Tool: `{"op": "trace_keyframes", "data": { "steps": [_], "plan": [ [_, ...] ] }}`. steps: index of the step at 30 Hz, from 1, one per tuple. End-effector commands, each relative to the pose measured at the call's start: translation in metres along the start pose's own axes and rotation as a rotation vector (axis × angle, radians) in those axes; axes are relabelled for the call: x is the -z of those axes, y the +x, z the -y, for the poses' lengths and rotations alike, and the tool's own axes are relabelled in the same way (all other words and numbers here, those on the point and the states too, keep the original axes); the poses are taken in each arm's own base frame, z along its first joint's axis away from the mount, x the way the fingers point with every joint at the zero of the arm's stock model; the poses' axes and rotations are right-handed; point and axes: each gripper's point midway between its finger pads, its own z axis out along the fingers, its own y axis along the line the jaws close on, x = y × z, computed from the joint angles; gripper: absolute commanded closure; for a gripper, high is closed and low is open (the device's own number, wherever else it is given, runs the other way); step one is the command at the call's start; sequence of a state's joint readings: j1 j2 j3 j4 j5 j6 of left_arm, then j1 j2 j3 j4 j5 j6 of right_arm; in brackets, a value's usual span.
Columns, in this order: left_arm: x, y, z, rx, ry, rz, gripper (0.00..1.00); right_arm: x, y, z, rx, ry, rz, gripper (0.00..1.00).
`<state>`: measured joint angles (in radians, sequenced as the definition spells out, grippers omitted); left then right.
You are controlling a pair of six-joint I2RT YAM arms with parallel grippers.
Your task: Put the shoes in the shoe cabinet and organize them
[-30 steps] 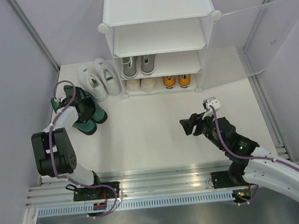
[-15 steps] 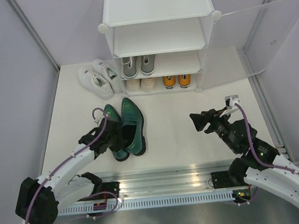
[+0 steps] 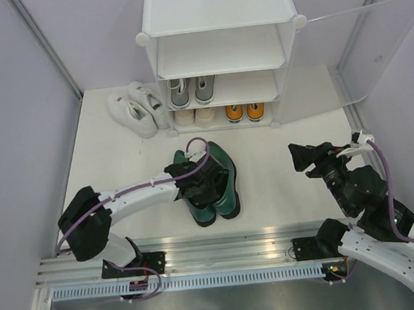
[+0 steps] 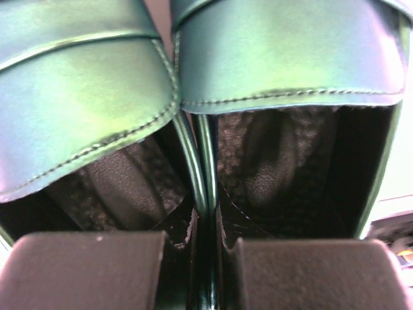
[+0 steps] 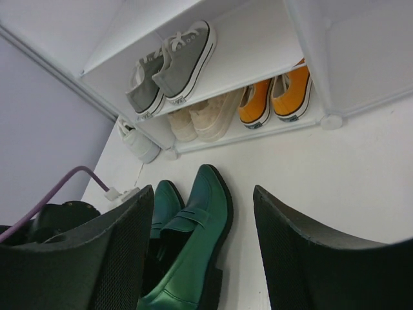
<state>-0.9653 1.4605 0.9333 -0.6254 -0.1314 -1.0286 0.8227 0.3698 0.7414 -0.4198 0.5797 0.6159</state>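
Note:
The glossy dark green shoes (image 3: 223,188) stand side by side on the white table in front of the shoe cabinet (image 3: 216,7). My left gripper (image 3: 199,183) is shut on their two touching inner walls (image 4: 205,194), one finger (image 4: 84,271) in each shoe. My right gripper (image 3: 306,156) hangs open to the right of the pair, nothing between its fingers (image 5: 122,258). Grey lace-ups (image 3: 192,90) sit on the middle shelf. A cream pair (image 3: 194,116) and an orange pair (image 3: 245,112) sit on the bottom shelf. White sneakers (image 3: 138,109) lie outside, left of the cabinet.
The cabinet's frosted door (image 3: 372,44) stands open at the right. Lilac walls close in both sides. The top shelf (image 3: 219,51) holds nothing. A metal rail (image 3: 223,245) with both arm bases runs along the near edge.
My left gripper has swept the green pair from the far left toward the middle of the table. The right arm has drawn back to the right.

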Motion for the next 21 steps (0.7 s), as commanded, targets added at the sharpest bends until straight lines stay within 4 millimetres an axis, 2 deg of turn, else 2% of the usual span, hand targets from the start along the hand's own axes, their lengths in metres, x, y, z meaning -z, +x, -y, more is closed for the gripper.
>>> {"op": "trace_keyframes", "data": {
  "steps": [1,2,5,6,7,8,9,11,12,13,16,18,21],
  "plan": [
    [0.025,-0.044,0.113,-0.01,0.318,0.091,0.98,0.011,-0.021,0.012,-0.015,0.075,0.037,0.33],
    [0.011,-0.039,0.12,-0.037,0.3,0.068,0.98,0.013,-0.022,0.014,-0.014,0.085,0.038,0.33],
    [0.011,-0.048,0.159,-0.055,0.358,0.064,0.98,0.016,-0.027,0.023,-0.01,0.127,0.053,0.34],
    [-0.005,-0.042,0.166,-0.064,0.347,0.032,0.98,0.017,-0.029,0.026,-0.007,0.14,0.058,0.34],
    [0.0,-0.05,0.184,-0.061,0.383,0.051,0.98,0.018,-0.029,0.026,-0.007,0.142,0.059,0.34],
    [-0.003,-0.043,0.193,-0.07,0.397,0.022,0.98,0.018,-0.031,0.025,-0.008,0.142,0.061,0.34],
    [-0.014,-0.038,0.198,-0.073,0.394,-0.008,0.98,0.019,-0.033,0.025,-0.008,0.141,0.06,0.34],
    [-0.015,-0.039,0.214,-0.056,0.422,-0.024,0.97,0.019,-0.031,0.027,0.004,0.154,0.052,0.34],
    [-0.017,-0.036,0.219,-0.053,0.436,-0.043,0.92,0.019,-0.031,0.028,0.006,0.16,0.053,0.34],
    [-0.022,-0.034,0.225,-0.056,0.447,-0.05,0.76,0.019,-0.031,0.029,0.005,0.166,0.055,0.34],
    [-0.018,-0.029,0.235,-0.072,0.477,-0.061,0.59,0.02,-0.03,0.03,0.003,0.169,0.054,0.34],
    [-0.014,-0.028,0.235,-0.102,0.484,-0.046,0.55,0.02,-0.031,0.031,-0.001,0.169,0.056,0.34],
    [-0.006,-0.032,0.223,-0.118,0.463,-0.012,0.5,0.019,-0.029,0.031,0.002,0.172,0.05,0.34]
  ]
}}
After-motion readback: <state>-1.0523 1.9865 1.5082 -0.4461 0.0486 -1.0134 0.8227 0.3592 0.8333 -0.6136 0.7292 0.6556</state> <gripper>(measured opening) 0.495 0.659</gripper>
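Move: The left hand already pinches the green shoes' inner walls together. Their spot in front of the cabinet's right half lies about 19 cm right and 4 ahead, some 6 below. The cabinet's right front foot is roughly 24 cm right and 25 ahead, and the orange shoes on the bottom shelf are about 14 right and 36 ahead. From the right hand that spot is some 4 cm left, 2 ahead and 31 below. Left hand slides the green shoes some 19 cm right, opens and lifts; right hand eases 4 cm right. ##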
